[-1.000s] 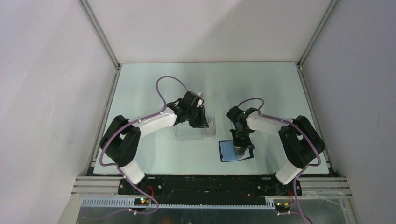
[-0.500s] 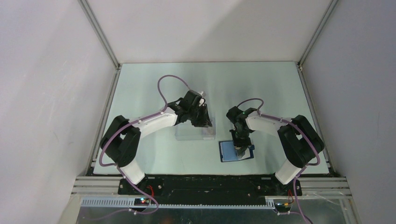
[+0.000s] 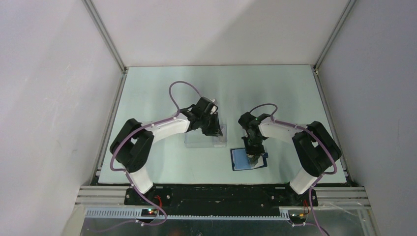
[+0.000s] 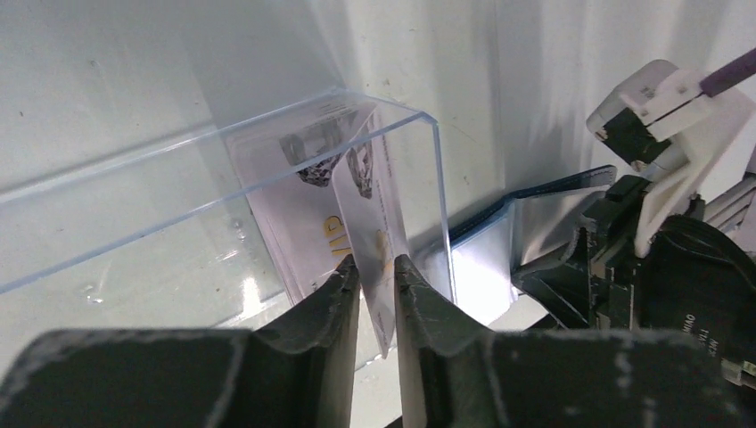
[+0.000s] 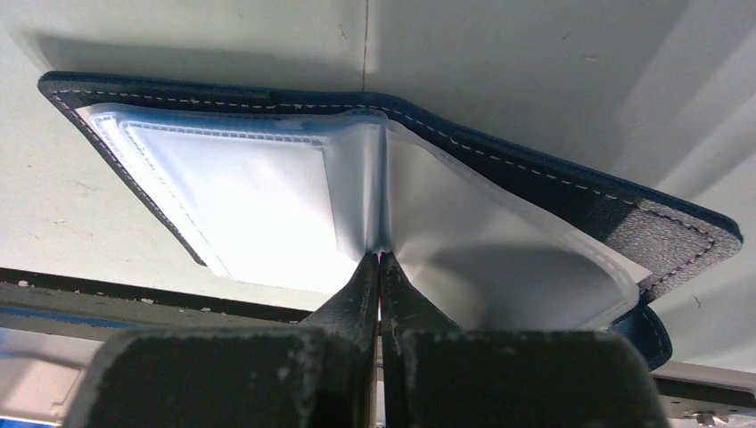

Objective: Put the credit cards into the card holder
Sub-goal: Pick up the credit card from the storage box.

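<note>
A clear card (image 4: 370, 223) stands tilted on edge in a see-through tray (image 4: 178, 214), with my left gripper (image 4: 377, 263) closing on its lower part. Another of the credit cards (image 4: 290, 209) lies flat on the tray floor behind it. From above, the left gripper (image 3: 215, 131) hangs over the tray's right end (image 3: 196, 141). The navy card holder (image 5: 571, 192) lies open on the table, pale inner pockets facing up. My right gripper (image 5: 381, 259) is shut on its middle fold at the near edge; the right half is lifted. In the top view the card holder (image 3: 239, 160) sits right of the tray, under the right gripper (image 3: 254, 156).
The right arm's wrist (image 4: 664, 259) is close to the right of the tray. Grey walls and metal frame posts (image 3: 105, 37) enclose the pale green table (image 3: 275, 88). A black rail (image 3: 221, 194) runs along the near edge.
The left arm has shifted slightly to the right and its gripper has moved a little over the tray's right end. The right arm and card holder have stayed put.
</note>
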Action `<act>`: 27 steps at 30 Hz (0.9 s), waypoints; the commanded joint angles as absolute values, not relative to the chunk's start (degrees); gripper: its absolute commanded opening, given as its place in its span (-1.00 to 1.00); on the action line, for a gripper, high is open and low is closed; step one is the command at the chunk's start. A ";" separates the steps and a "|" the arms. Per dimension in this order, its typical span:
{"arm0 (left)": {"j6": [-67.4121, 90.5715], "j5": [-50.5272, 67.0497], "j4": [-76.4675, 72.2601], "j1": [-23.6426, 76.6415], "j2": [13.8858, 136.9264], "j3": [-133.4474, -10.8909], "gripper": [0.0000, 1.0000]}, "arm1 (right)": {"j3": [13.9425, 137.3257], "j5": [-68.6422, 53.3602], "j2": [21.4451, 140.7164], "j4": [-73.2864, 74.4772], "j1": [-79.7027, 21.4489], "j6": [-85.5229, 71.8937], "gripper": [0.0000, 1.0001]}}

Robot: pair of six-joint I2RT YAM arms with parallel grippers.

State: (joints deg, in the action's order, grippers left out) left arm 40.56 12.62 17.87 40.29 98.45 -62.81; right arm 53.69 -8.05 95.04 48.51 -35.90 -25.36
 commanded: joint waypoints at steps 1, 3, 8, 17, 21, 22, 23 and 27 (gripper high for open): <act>41.29 11.49 16.57 41.03 98.72 -64.75 -0.58 | 53.52 -8.00 95.54 47.94 -36.34 -24.87 -1.00; 41.24 11.43 16.61 40.99 98.66 -64.84 -0.71 | 53.48 -7.93 95.42 47.91 -36.37 -24.87 -1.00; 41.30 9.97 16.59 40.99 97.63 -64.41 -1.00 | 53.52 -7.88 94.20 47.59 -36.27 -24.62 -1.00; 40.54 5.09 17.34 40.99 86.18 -61.35 -1.00 | 53.50 -9.75 87.42 46.38 -33.89 -24.34 -0.66; 40.56 4.80 17.58 41.04 80.21 -59.25 -1.00 | 52.88 -12.19 85.57 45.41 -31.97 -24.60 -0.50; 40.76 5.24 17.54 41.04 78.56 -58.81 -1.00 | 52.07 -13.04 85.19 44.33 -31.50 -24.74 -0.44; 41.50 5.65 17.52 41.00 77.87 -58.05 -1.00 | 51.52 -15.13 84.45 43.66 -30.46 -24.99 -0.41; 43.65 8.35 17.00 41.78 75.81 -56.52 -1.00 | 48.09 -21.34 82.28 40.24 -27.14 -25.75 -0.21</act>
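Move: The credit card to be taken stands tilted between the left hand's open fingers, its middle about 2 cm ahead, straight in line sideways and 2 cm below. The storage box's middle is level fore-and-aft, some 6 cm left; the open card holder lies roughly 12 cm right and 10 cm back. The holder's middle is about 1 cm ahead and 1 cm left of the right hand's shut fingers, just below; the card is some 12 cm ahead of that hand and 13 cm left. Left fingers pinch the card, lifting it about 10 cm; right rises 3 cm off the card holder, opening. ##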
